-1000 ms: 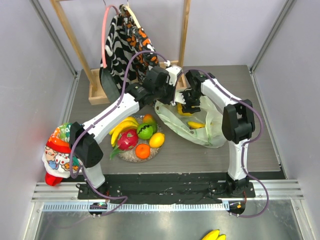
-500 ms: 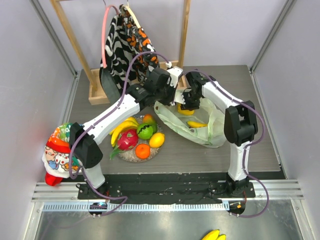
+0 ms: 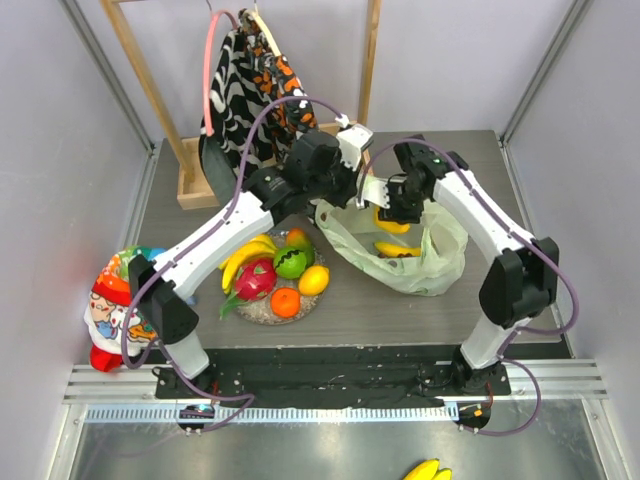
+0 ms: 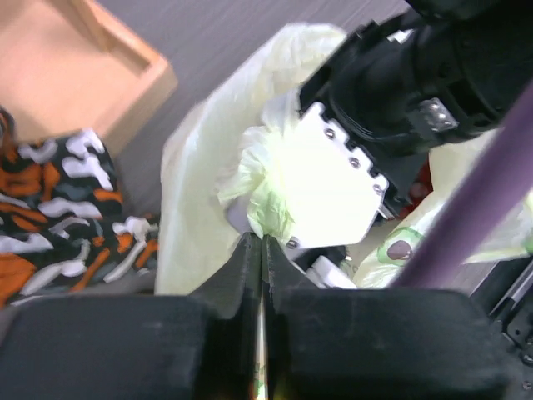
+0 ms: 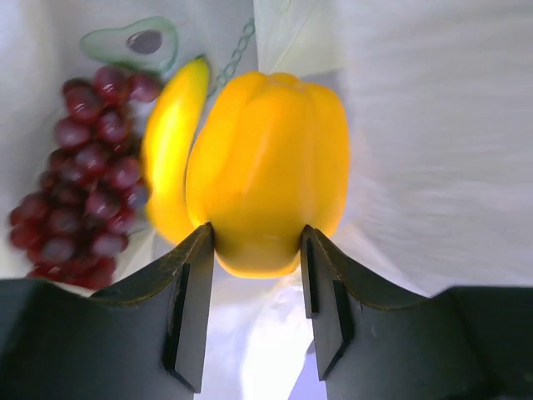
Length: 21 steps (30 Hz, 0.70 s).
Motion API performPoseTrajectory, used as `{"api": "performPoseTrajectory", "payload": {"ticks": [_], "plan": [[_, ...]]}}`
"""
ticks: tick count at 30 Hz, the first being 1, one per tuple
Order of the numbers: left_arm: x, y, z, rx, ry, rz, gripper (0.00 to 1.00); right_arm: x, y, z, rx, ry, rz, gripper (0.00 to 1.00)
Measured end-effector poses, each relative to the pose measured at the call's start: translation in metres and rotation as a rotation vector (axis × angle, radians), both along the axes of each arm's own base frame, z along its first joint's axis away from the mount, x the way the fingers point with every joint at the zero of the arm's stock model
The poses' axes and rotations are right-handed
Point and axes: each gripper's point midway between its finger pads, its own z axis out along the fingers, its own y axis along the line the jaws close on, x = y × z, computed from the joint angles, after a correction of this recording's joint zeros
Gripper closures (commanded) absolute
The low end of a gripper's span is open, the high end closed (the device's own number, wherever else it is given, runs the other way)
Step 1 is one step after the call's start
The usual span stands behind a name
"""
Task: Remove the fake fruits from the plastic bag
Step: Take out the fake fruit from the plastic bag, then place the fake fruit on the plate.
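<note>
The pale-green plastic bag lies open at mid-table. My left gripper is shut on a bunched piece of the bag's rim and holds it up. My right gripper is over the bag's mouth, shut on a yellow pepper-shaped fake fruit. Under it inside the bag lie a banana and purple grapes. Left of the bag, a plate carries bananas, a dragon fruit, a small watermelon, a lemon and an orange.
A wooden rack with a black-orange-white cloth stands at the back left, close behind the left arm. A Santa toy sits at the left edge. More bananas lie below the arm bases.
My right gripper has closed on the yellow fruit and moved up and to the right with it; the right elbow has swung outward. The left gripper still holds the bag's rim.
</note>
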Motion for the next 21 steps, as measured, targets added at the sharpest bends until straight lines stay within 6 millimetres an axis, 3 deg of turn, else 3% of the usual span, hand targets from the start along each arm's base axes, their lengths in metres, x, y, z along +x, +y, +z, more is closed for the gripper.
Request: {"api": "performPoseTrajectory", "payload": {"ticks": [1, 2, 5, 8, 14, 16, 21], "plan": [[0.000, 0.000, 0.008, -0.009, -0.017, -0.005, 0.73, -0.006, -0.003, 0.008, 0.008, -0.001, -0.019, 0.98], [0.000, 0.000, 0.015, -0.014, -0.034, -0.008, 0.55, -0.011, -0.006, 0.015, 0.014, -0.002, -0.039, 0.98], [0.006, 0.001, 0.035, -0.041, -0.074, -0.003, 0.36, -0.032, -0.016, 0.034, 0.032, 0.010, -0.109, 0.98], [0.017, 0.006, 0.051, -0.056, -0.113, 0.013, 0.25, -0.051, -0.014, 0.050, 0.089, 0.027, -0.150, 0.98], [0.024, 0.010, 0.049, -0.028, -0.123, 0.007, 0.16, -0.085, 0.015, 0.107, 0.309, 0.002, -0.166, 0.98], [0.023, 0.015, 0.051, -0.024, -0.131, 0.009, 0.16, -0.086, 0.025, 0.130, 0.381, -0.011, -0.178, 0.98], [0.019, 0.052, 0.074, -0.011, -0.195, 0.051, 0.17, -0.085, 0.071, 0.197, 0.547, -0.075, -0.141, 0.98]]}}
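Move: The right hand already has the yellow lobed fruit, about 3 cm below its finger point. From this hand the plate is some 25 cm left, 12 cm back and 10 cm lower, its lemon about 16 cm left, 13 cm back. In the bag, a small banana lies roughly 5 cm back and 10 cm below. The left hand still pinches the bag's rim; the held fruit is about 8 cm right of it, 2 cm ahead, 16 cm lower. The left fingers let go of the bag's rim and open wide as that hand rises about 7 cm, finally edging left. Keeping its grip on the yellow fruit, the right hand lifts it some 20 cm out of the bag, first drawing back, then swinging left up beside the left hand, while its wrist tips about 30 degrees so the fingers point more to the left. ##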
